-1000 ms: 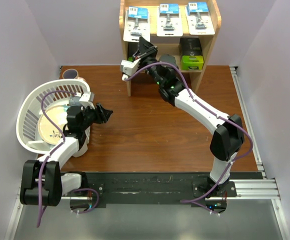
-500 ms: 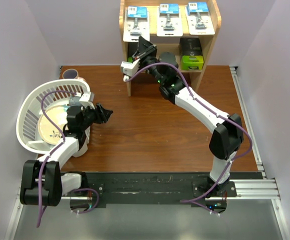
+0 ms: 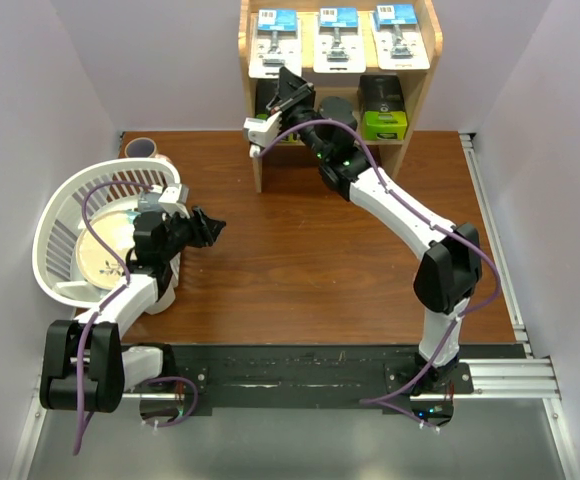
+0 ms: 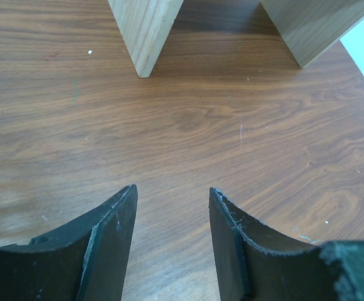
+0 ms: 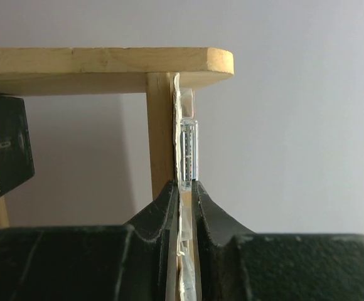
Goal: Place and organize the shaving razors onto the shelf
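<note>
The shelf (image 3: 428, 60) stands at the back of the table. Three white-and-blue razor cards (image 3: 337, 40) lean on its top tier. A black box with a lime-green end (image 3: 383, 110) sits on the lower tier, and another black box (image 5: 3, 147) shows at the left of the right wrist view. My right gripper (image 3: 273, 115) is at the shelf's left end, shut on a flat clear-and-white razor card (image 5: 188, 141). That card is seen edge-on, right beside the shelf's wooden upright (image 5: 159, 138). My left gripper (image 4: 172, 194) hangs open over bare wood, holding nothing.
A white plastic basket (image 3: 60, 215) with a plate (image 3: 100, 255) in it lies at the left, beside my left arm. A cup (image 3: 142, 148) stands behind it. The shelf's feet (image 4: 145, 31) show ahead of the left gripper.
My right gripper has moved the held card slightly in toward the shelf's left end. The left arm has not moved.
</note>
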Action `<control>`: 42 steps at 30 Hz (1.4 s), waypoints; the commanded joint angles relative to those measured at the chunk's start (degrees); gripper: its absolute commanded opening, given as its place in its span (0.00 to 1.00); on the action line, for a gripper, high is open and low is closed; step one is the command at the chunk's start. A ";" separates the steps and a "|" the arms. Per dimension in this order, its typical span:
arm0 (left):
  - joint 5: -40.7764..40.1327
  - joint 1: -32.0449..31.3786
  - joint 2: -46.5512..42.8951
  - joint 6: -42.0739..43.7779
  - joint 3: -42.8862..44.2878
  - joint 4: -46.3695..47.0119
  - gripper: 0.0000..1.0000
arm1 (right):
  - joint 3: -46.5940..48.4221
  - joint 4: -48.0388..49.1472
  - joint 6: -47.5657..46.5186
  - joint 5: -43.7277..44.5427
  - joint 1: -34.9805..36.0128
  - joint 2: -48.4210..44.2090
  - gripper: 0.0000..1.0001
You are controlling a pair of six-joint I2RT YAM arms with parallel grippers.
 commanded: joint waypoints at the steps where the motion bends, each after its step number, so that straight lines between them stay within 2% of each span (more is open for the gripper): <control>1: -0.40 0.55 -0.82 0.19 1.73 1.82 0.54 | 3.28 0.46 -1.23 -1.19 -0.53 0.80 0.01; 18: -0.58 0.55 -0.38 0.45 1.73 2.17 0.54 | 6.01 0.37 -2.11 -3.83 -1.67 3.18 0.00; 22: -0.49 0.55 -0.38 0.45 1.82 2.17 0.54 | 5.31 2.91 -2.20 -3.65 -1.93 3.27 0.02; 32: -0.14 0.55 -0.03 0.19 1.73 2.78 0.54 | 1.61 9.15 -1.67 -4.35 -1.93 1.69 0.32; 33: -0.14 0.55 -0.03 0.10 1.65 2.79 0.54 | 0.91 9.94 -1.67 -4.62 -1.93 1.42 0.38; 36: 0.04 0.55 -0.02 0.10 1.65 3.05 0.54 | 0.12 11.53 -1.15 -5.23 -1.84 0.89 0.49; 42: -0.05 0.55 0.06 -0.08 1.56 3.23 0.54 | -2.24 13.02 -0.45 -5.67 -1.76 -0.42 0.57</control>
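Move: The right hand already pinches the near edge of the leftmost razor pack on the upper shelf; the pack's middle is about 6 cm ahead and 1 cm left, at the same height. The middle razor pack lies some 10 cm to the right and 7 cm ahead, and the green box on the shelf below is about 7 cm ahead, 1 cm left and 17 cm down. From the idle left hand, the leftmost pack is roughly 22 cm ahead, 12 cm right and 31 cm up. Still gripping the near edge of the leftmost razor pack, the right hand slides it about 1 cm forward, deeper onto the upper shelf between the side panel and the middle pack, and then holds still there. The fingers then open from nearly shut to about half open and let go of the pack, while the hand lifts about 1 cm, tips its fingertips up 5 to 10 degrees and just starts to ease back. ##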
